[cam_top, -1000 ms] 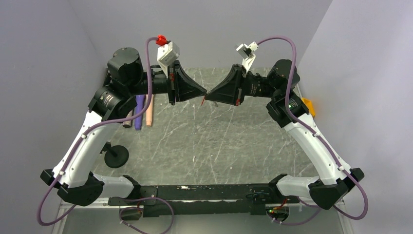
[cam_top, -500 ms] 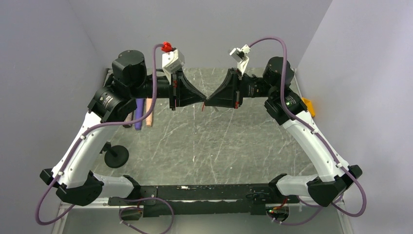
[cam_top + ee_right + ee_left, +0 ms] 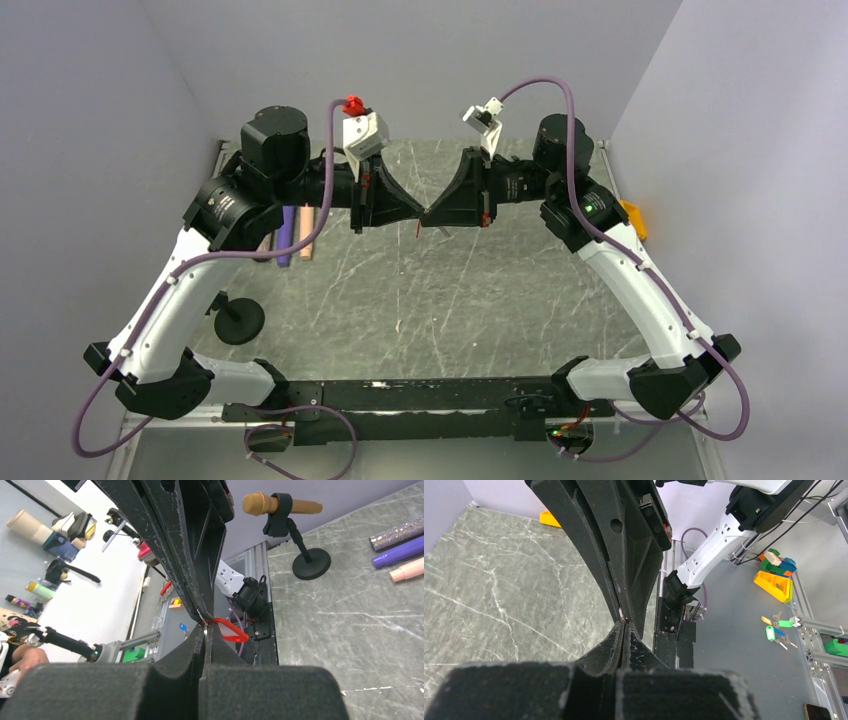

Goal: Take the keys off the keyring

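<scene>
My left gripper [image 3: 419,213] and right gripper [image 3: 429,215] meet tip to tip above the back middle of the marble table [image 3: 450,300], both shut. The keyring's small red tag [image 3: 417,229] hangs just below where the tips meet. In the right wrist view the red tag [image 3: 231,630] sticks out to the right of my shut right gripper [image 3: 206,629], with a thin sliver of metal pinched at the tips. In the left wrist view my left gripper [image 3: 624,625] is shut, touching the right one's tips. No separate keys can be made out.
Purple, pink and glittery tubes [image 3: 292,232] lie at the table's left edge. A microphone stand's round base [image 3: 238,320] stands nearer on the left. A yellow-orange box [image 3: 630,214] sits at the right edge. Off the table, tagged keys [image 3: 776,629] lie on a grey surface.
Both wrists have turned a little and come down slightly. The shut tips stay together at nearly the same spot, with the red tag still hanging there.
</scene>
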### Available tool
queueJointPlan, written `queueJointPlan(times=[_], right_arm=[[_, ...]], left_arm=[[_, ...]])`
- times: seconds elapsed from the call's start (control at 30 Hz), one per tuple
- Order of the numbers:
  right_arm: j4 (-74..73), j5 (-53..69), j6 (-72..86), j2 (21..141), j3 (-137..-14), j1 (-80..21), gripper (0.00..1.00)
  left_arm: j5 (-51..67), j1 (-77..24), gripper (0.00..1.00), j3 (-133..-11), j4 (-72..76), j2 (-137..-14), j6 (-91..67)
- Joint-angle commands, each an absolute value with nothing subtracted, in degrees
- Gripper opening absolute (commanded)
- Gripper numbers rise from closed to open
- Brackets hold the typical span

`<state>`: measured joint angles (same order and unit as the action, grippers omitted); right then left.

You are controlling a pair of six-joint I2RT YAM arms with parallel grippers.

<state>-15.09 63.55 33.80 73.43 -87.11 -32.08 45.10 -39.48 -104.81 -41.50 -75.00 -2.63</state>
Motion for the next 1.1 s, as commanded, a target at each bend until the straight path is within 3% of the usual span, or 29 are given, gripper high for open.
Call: queueJointPlan(times=[0.0, 0.33, 0.4, 0.63, 0.73, 0.87, 1.07], right_arm=[[-12.5, 60.3, 32.5, 74.1, -90.0, -33.4, 0.0], [-13.6, 58.8, 32.0, 73.0, -89.1, -34.3, 0.0], [-13.7, 58.5, 31.9, 72.7, -88.9, -34.3, 0.0], [-13.8, 56.9, 31.8, 71.5, -87.9, -34.3, 0.0], [-13.5, 56.1, 31.9, 71.0, -87.5, -34.4, 0.0], [-12.0, 54.2, 32.5, 70.2, -87.0, -34.4, 0.0], [-6.0, 51.6, 34.9, 69.8, -86.1, -34.3, 0.0]], left_arm=[[49.2, -42.8, 0.0, -104.8, -43.6, -76.8, -1.2], [47.1, -43.0, 0.02, -104.3, -43.8, -75.5, -0.9], [46.2, -43.0, 0.12, -104.7, -43.7, -75.2, -0.9], [43.1, -42.1, 0.66, -107.0, -42.0, -74.2, -2.4], [43.4, -40.6, 0.77, -107.1, -39.9, -73.2, -4.2], [46.1, -36.8, 0.8, -105.0, -32.9, -71.0, -10.2], [52.7, -32.5, 0.75, -100.9, -21.2, -69.8, -21.3]])
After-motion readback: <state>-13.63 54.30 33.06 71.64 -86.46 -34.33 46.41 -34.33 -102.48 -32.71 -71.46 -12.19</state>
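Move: The keyring sits right at my two touching fingertips, level with both hands: about 1 cm to the right of my left hand and 1 cm to the left of my right one. From my left hand the red tag hangs about 3 cm below, 1 cm back and 1 cm right; a key's grey end shows some 4 cm right, 1 cm back and 2 cm below. I let go of the keyring with my left hand, spreading its fingers wide after a slight dip of both hands, then draw it up and away, about 3.5 cm up and 2 cm left. My right fingers stay shut on the ring; that hand eases back a couple of centimetres, then comes forward nearly 3 cm, turning some 10 degrees clockwise. ##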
